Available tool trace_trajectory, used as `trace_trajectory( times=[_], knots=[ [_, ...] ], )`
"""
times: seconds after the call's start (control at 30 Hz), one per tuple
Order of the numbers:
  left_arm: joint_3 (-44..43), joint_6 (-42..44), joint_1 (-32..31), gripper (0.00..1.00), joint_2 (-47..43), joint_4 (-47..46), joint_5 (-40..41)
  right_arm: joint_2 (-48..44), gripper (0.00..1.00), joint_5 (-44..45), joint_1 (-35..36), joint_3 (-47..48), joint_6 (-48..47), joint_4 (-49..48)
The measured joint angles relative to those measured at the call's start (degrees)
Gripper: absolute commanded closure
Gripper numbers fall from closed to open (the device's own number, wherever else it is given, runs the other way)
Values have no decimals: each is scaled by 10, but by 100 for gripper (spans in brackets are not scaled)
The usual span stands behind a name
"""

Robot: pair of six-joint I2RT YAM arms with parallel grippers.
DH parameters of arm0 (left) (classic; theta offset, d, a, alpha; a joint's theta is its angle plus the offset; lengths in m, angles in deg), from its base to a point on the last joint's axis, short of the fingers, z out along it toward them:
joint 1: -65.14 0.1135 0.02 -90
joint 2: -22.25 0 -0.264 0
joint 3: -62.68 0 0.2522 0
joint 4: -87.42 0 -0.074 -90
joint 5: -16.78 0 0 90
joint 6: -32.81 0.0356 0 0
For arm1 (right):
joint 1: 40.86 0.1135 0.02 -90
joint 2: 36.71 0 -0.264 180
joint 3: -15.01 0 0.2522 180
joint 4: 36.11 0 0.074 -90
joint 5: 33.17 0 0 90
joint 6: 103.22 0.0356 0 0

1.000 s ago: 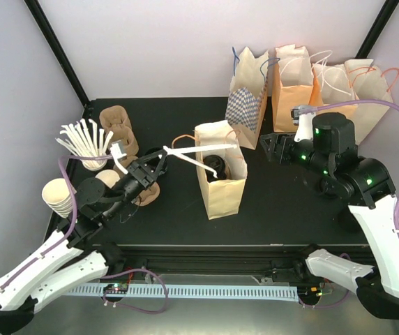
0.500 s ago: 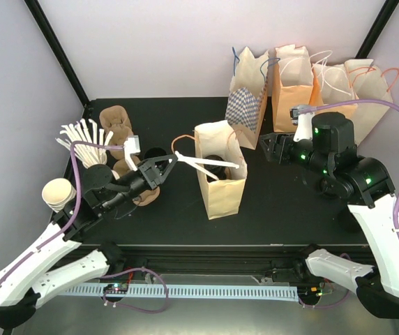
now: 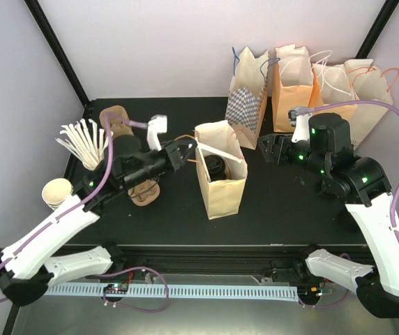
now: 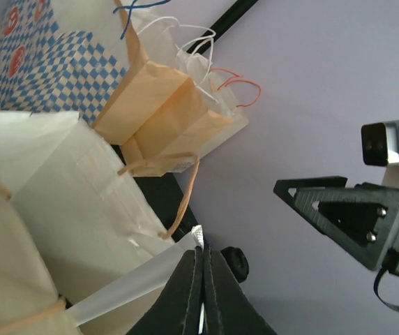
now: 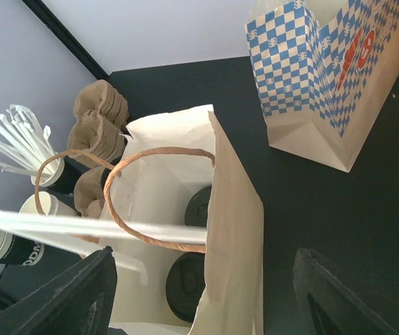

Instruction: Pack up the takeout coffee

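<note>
A cream paper bag (image 3: 224, 192) with twine handles stands open mid-table. Inside it the takeout coffee shows only as two black lids (image 5: 199, 206) (image 5: 185, 279), one behind the other; the cup sides are hidden. My left gripper (image 3: 185, 151) hovers at the bag's left rim, shut on the ends of two white wrapped straws (image 3: 222, 153) that reach across the opening. In the left wrist view the shut gripper (image 4: 203, 252) pinches the straw (image 4: 130, 286) tips. My right gripper (image 3: 273, 148) hangs open just right of the bag, and in its own view the open gripper (image 5: 205, 262) looks down into it.
A blue checkered bag (image 3: 248, 98), orange bags (image 3: 294, 84) and white bags (image 3: 353, 80) line the back right. At the left stand a cup of straws (image 3: 84, 139), brown cardboard carriers (image 3: 116, 120) and stacked cream cups (image 3: 56, 192).
My left arm has swung a little right, bringing the held straw ends to the bag's rim. The right gripper has barely moved.
</note>
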Motion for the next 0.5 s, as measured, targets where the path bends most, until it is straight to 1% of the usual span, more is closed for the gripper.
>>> trace_trajectory(
  times=[0.07,0.13,0.2,0.23,0.3,0.33,0.4,0.5],
  knots=[
    [-46,21,0,98,41,15,-2,0,28,0,0,0,1,-1],
    [-115,53,0,98,86,50,-4,2,28,0,0,0,2,-2],
    [-184,87,1,93,128,81,-10,3,28,0,0,0,2,-3],
    [-224,104,1,93,150,102,-17,3,28,0,0,0,2,-4],
    [-294,139,1,95,191,138,-31,5,27,0,0,0,2,-5],
    [-316,153,1,97,207,148,-39,7,27,0,0,0,2,-5],
    [-347,180,1,98,232,172,-55,11,27,0,0,1,2,-5],
    [-350,202,1,98,244,205,-72,19,27,1,0,6,2,-5]
  ],
)
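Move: The paper bag with the lidded coffees, where the straws are headed, has its middle about 9 cm to the left hand's right, 3 cm ahead and some 26 cm below. From the left hand the checkered bag stands roughly 28 cm ahead and 20 cm right, and the near pulp tray about 21 cm left and 3 cm ahead, low on the table. From the right hand the coffee bag's middle is about 11 cm left, 2 cm ahead and 24 cm below. Rightward and upward in an arc, the left hand carries the white straws in over the coffee bag's mouth, about 6 cm right and 3 cm forward. It rises some 6 cm, then starts to sink, ending still 4–5 cm higher. The hand rolls roughly 20 degrees, right side dropping, with some clockwise swing; the fingers slacken a hair on the way and are shut again at the end. ##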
